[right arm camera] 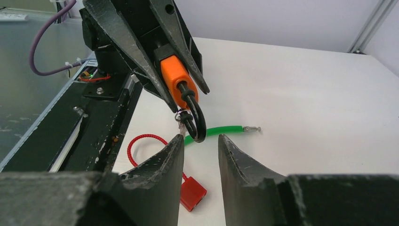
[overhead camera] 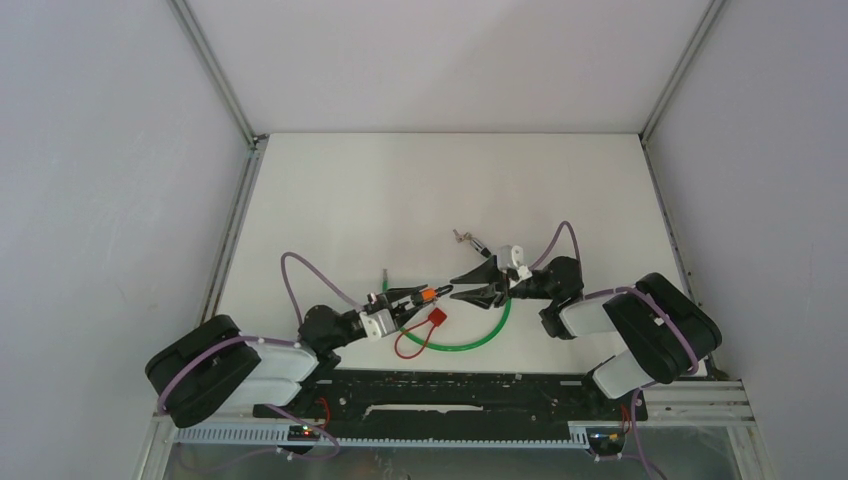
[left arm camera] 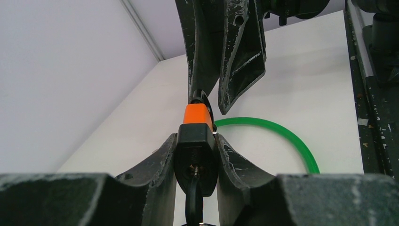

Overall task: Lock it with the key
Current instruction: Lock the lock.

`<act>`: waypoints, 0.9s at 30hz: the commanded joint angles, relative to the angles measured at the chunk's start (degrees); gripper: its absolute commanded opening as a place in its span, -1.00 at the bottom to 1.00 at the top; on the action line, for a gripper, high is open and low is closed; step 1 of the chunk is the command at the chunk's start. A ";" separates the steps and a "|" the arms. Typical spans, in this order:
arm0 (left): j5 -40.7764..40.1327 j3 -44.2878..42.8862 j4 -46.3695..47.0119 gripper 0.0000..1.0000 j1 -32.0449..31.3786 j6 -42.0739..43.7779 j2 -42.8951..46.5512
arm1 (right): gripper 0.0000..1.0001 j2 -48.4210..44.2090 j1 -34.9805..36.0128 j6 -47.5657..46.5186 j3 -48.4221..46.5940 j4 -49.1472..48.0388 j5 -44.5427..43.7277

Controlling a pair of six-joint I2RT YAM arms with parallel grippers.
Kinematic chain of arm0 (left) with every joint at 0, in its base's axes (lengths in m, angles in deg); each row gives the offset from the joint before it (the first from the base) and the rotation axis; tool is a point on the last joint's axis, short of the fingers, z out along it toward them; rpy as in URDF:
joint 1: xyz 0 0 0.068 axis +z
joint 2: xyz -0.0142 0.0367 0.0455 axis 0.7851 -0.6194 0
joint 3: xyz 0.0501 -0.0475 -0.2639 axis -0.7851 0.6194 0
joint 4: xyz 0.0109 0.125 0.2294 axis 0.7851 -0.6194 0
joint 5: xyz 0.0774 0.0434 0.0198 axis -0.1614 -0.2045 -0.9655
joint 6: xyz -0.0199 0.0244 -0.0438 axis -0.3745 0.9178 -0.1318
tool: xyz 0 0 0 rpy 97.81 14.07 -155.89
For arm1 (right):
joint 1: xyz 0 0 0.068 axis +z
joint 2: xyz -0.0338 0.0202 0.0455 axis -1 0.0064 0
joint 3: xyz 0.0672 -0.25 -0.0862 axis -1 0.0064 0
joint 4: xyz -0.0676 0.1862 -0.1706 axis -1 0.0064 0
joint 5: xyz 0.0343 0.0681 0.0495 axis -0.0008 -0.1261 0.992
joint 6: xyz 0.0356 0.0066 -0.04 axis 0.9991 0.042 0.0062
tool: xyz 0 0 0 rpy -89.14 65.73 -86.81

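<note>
An orange and black padlock point(left arm camera: 196, 123) is clamped by its black end between the fingers of my left gripper point(left arm camera: 196, 141), well above the table. A black key point(left arm camera: 194, 197) sticks in its keyhole and points back toward the gripper's palm. The padlock point(right arm camera: 173, 77) points its black shackle point(right arm camera: 197, 117) at my right gripper point(right arm camera: 201, 139), and the shackle's short leg stands free of the body. The curved end of the shackle sits at the mouth of the right jaws, which are open and closer to it on the left finger's side. From above, both grippers point(overhead camera: 420, 296) point(overhead camera: 458, 285) meet tip to tip.
A green cable point(overhead camera: 490, 330) curves across the table below the grippers, with a metal pin at its end point(right arm camera: 253, 128). A red tag lock with a red loop point(overhead camera: 437, 316) lies beside it. A small bunch of keys point(overhead camera: 465, 238) lies farther back. The black base rail point(overhead camera: 450, 385) runs along the near edge.
</note>
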 commanded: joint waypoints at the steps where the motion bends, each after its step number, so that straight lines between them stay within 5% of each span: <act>1: 1.41 0.12 8.06 -1.00 -0.33 2.01 0.41 | -0.32 -0.37 -0.16 0.11 -1.58 -3.41 1.44; 10: 3.20 -0.16 8.03 -1.00 -0.29 1.95 -0.30 | -0.36 -0.90 -0.01 0.25 -1.53 -3.45 1.55; 19: 4.96 -0.61 8.03 -1.00 -0.31 1.42 -1.00 | -1.00 -1.09 -0.19 0.00 -1.53 -3.42 2.15; 27: 2.76 -0.37 7.24 -1.00 -0.27 2.35 -0.47 | -1.00 -1.52 -0.72 1.03 -1.77 -3.40 4.08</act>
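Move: The lock's open black shackle points at the right hand, roughly 3 cm to its left, level with it in height and reach. The orange lock body sits about 6 cm left and 1 cm back. On the table some 14 cm below lie the red lock, about 4 cm left and 2 cm back, and the green cable's head, about 14 cm ahead and 4 cm right. From the left hand, still gripping the lock, the shackle is about 5 cm right and 2 cm ahead. The lock's shackle end is met by the right fingers, which close from about a third open to almost shut and pinch its bend between their tips while that hand eases back only about 0.5 cm. The left hand, keeping its grip on the lock, shifts about 1 cm back, slightly down and to the right, turning a few degrees clockwise. ##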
